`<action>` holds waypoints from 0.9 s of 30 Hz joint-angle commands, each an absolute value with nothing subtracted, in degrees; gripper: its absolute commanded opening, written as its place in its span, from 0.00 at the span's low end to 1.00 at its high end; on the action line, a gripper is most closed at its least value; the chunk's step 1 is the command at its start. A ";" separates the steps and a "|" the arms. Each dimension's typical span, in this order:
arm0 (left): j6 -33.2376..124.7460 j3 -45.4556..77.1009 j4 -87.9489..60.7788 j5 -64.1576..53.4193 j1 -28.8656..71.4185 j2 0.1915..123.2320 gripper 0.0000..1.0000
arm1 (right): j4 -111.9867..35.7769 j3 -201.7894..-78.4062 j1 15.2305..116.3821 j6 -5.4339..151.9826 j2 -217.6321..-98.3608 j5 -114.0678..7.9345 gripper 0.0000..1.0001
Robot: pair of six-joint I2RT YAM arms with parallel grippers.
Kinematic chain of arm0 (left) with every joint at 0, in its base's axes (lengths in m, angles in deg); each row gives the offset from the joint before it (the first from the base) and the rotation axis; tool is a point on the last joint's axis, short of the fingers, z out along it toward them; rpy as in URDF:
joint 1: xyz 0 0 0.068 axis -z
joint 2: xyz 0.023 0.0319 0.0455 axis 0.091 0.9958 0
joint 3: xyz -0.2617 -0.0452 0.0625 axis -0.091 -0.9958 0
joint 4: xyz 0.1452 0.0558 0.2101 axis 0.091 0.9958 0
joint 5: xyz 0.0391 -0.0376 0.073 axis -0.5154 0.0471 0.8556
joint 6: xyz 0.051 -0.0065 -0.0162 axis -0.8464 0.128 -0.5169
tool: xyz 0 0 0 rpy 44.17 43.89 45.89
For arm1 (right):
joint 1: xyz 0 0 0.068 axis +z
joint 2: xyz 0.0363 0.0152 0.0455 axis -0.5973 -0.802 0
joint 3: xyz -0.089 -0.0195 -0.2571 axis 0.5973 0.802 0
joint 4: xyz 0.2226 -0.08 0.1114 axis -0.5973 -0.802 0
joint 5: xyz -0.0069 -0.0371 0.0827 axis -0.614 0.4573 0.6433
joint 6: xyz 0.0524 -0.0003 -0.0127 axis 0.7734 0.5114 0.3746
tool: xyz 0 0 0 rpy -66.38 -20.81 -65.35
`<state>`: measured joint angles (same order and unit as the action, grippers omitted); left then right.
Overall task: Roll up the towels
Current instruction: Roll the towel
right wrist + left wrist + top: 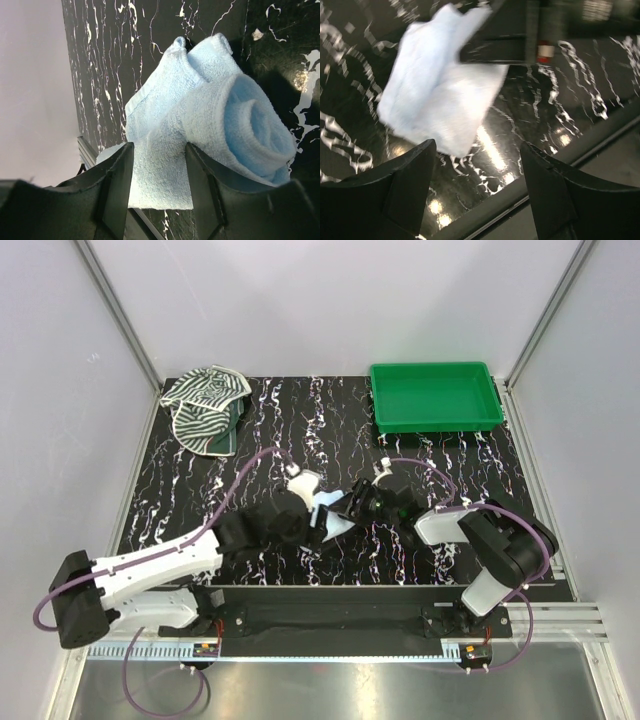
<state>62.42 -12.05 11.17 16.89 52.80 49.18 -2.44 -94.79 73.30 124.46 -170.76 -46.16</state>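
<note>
A pale blue towel (pixel 331 516) lies on the black marbled table (pixel 300 430), near its front middle. In the right wrist view this towel (pixel 200 110) is partly rolled, with a coil at its right end. My right gripper (pixel 159 165) is part open over it. My left gripper (pixel 477 160) is open with only table between its fingers. The blue towel (pixel 437 95) lies just beyond the left fingertip, under the right gripper (pixel 505 35). The striped towel (pixel 205 405) lies crumpled at the table's back left corner.
A green plastic tray (pixel 436 424) stands at the back right of the table. The table's front edge rail (pixel 530 195) runs close under my left gripper. White walls with metal posts enclose the table on three sides.
</note>
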 commanded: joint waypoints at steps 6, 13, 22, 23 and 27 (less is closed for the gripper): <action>47.01 -10.47 0.74 21.52 59.64 58.80 0.73 | -15.36 -94.96 74.56 120.16 -172.72 -49.02 0.55; 44.64 -10.38 -3.74 25.48 59.47 67.94 0.74 | -13.43 -94.96 74.47 120.60 -175.35 -47.88 0.55; 44.64 -11.26 -4.71 30.13 57.53 70.33 0.75 | -12.64 -94.79 74.47 120.69 -176.85 -47.70 0.55; 44.37 -11.61 -4.80 30.40 57.10 69.89 0.75 | -12.55 -94.79 74.47 120.60 -177.02 -47.61 0.55; 42.35 -12.58 -5.85 30.40 57.00 66.29 0.76 | -12.28 -95.14 74.47 120.60 -177.99 -47.35 0.55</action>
<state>44.65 -11.79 -2.33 27.49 57.47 69.96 -1.11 -96.87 73.50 123.28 -173.77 -45.70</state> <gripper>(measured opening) 0.751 0.541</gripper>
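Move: The half-rolled blue towel lies about 5 cm ahead of the left hand, 4 cm to its right and some 10 cm below. The right gripper's fingertips are roughly 7 cm ahead of the left hand, 8 cm to its right and 8 cm lower; the table's near edge is about 10 cm back, level sideways. From the right hand, already at the towel, the towel's middle is some 4 cm back, 4 cm left and 2 cm down. Wide open, the left hand drops about 7 cm towards the blue towel, easing right then forward, rolling some 20 degrees. ##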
